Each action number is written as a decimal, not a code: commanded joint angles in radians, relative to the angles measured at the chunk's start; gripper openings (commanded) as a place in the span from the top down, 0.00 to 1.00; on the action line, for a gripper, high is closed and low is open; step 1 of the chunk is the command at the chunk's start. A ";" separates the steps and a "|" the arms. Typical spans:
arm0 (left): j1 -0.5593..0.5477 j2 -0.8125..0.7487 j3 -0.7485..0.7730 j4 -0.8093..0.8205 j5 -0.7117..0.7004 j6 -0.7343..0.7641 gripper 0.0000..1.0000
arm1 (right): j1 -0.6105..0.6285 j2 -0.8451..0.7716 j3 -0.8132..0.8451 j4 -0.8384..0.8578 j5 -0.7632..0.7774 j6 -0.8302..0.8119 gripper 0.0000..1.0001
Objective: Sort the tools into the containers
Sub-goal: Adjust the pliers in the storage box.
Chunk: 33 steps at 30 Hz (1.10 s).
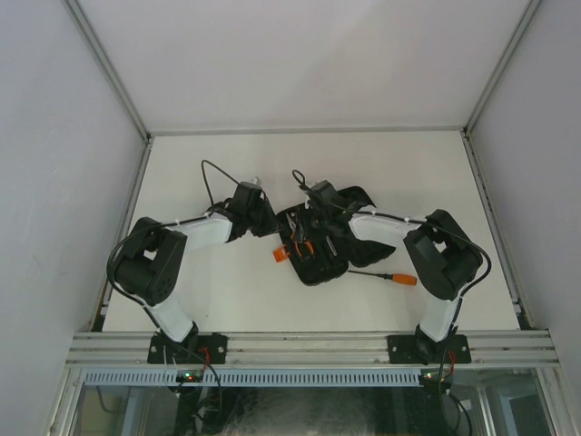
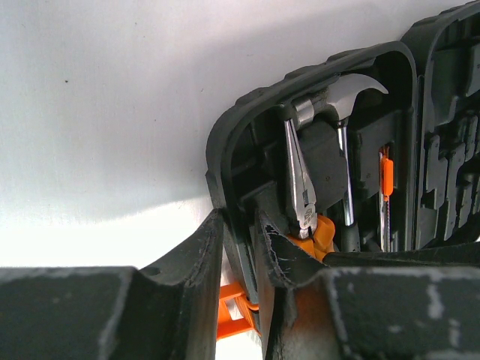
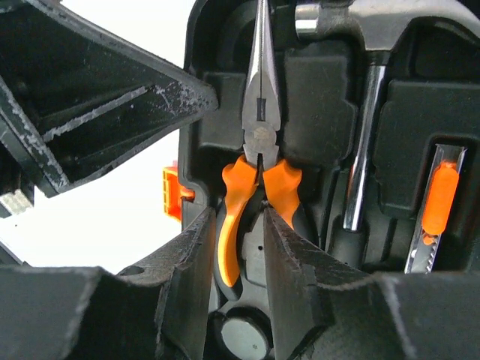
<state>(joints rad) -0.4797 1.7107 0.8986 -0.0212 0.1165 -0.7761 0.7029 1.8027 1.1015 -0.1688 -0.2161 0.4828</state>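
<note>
The black tool case (image 1: 320, 263) lies open mid-table, its orange latch (image 1: 281, 255) pointing left. My left gripper (image 2: 240, 232) straddles the case's left wall (image 2: 225, 157), one finger outside and one inside. In their moulded slots lie the orange-handled pliers (image 3: 259, 142), the hammer (image 3: 367, 120) and a thin utility knife with an orange slider (image 3: 439, 202). My right gripper (image 3: 240, 225) hangs over the pliers, open. Its fingers straddle the left orange handle (image 3: 229, 240), with a gap on the right side. An orange-handled screwdriver (image 1: 386, 275) lies on the table right of the case.
The case's other half (image 2: 450, 135) lies open to the right of the tool tray. White walls enclose the table on three sides. Both arms meet over the case at the table's middle.
</note>
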 commanded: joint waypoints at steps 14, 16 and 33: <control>0.002 0.012 -0.004 -0.006 0.002 0.001 0.75 | 0.007 0.072 0.114 -0.129 0.111 0.075 0.86; 0.001 0.010 -0.004 -0.006 0.001 0.001 0.75 | 0.007 0.068 0.118 -0.168 0.131 0.085 0.90; 0.001 0.010 -0.002 -0.006 0.007 0.001 0.75 | 0.045 0.180 0.237 -0.348 0.179 0.067 1.00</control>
<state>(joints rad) -0.4793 1.7111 0.8982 -0.0196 0.1287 -0.7761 0.7254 1.9224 1.2964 -0.4049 -0.1116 0.5865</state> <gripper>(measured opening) 0.251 0.105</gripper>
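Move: The pliers lie in the storage box almost under the right hand, their middle about 2 cm ahead, 1 cm left and 2 cm below; their left handle is between its open fingertips. The hammer runs beside them, some 4 cm right of the hand and 1 cm ahead, with the cutter about 8 cm right and 1 cm ahead. The orange clip is roughly 5 cm left and 2 cm back. From the left hand, the pliers are about 5 cm right, 2 cm back and 2 cm lower. Down and forward by about 1 cm each, the right hand settles onto the pliers, edging left and then back right as its straddling fingers close and pinch the left orange handle. It also tilts and turns slightly clockwise, under 10 degrees. The left hand stays put, keeping the storage box's rim between its fingers. ##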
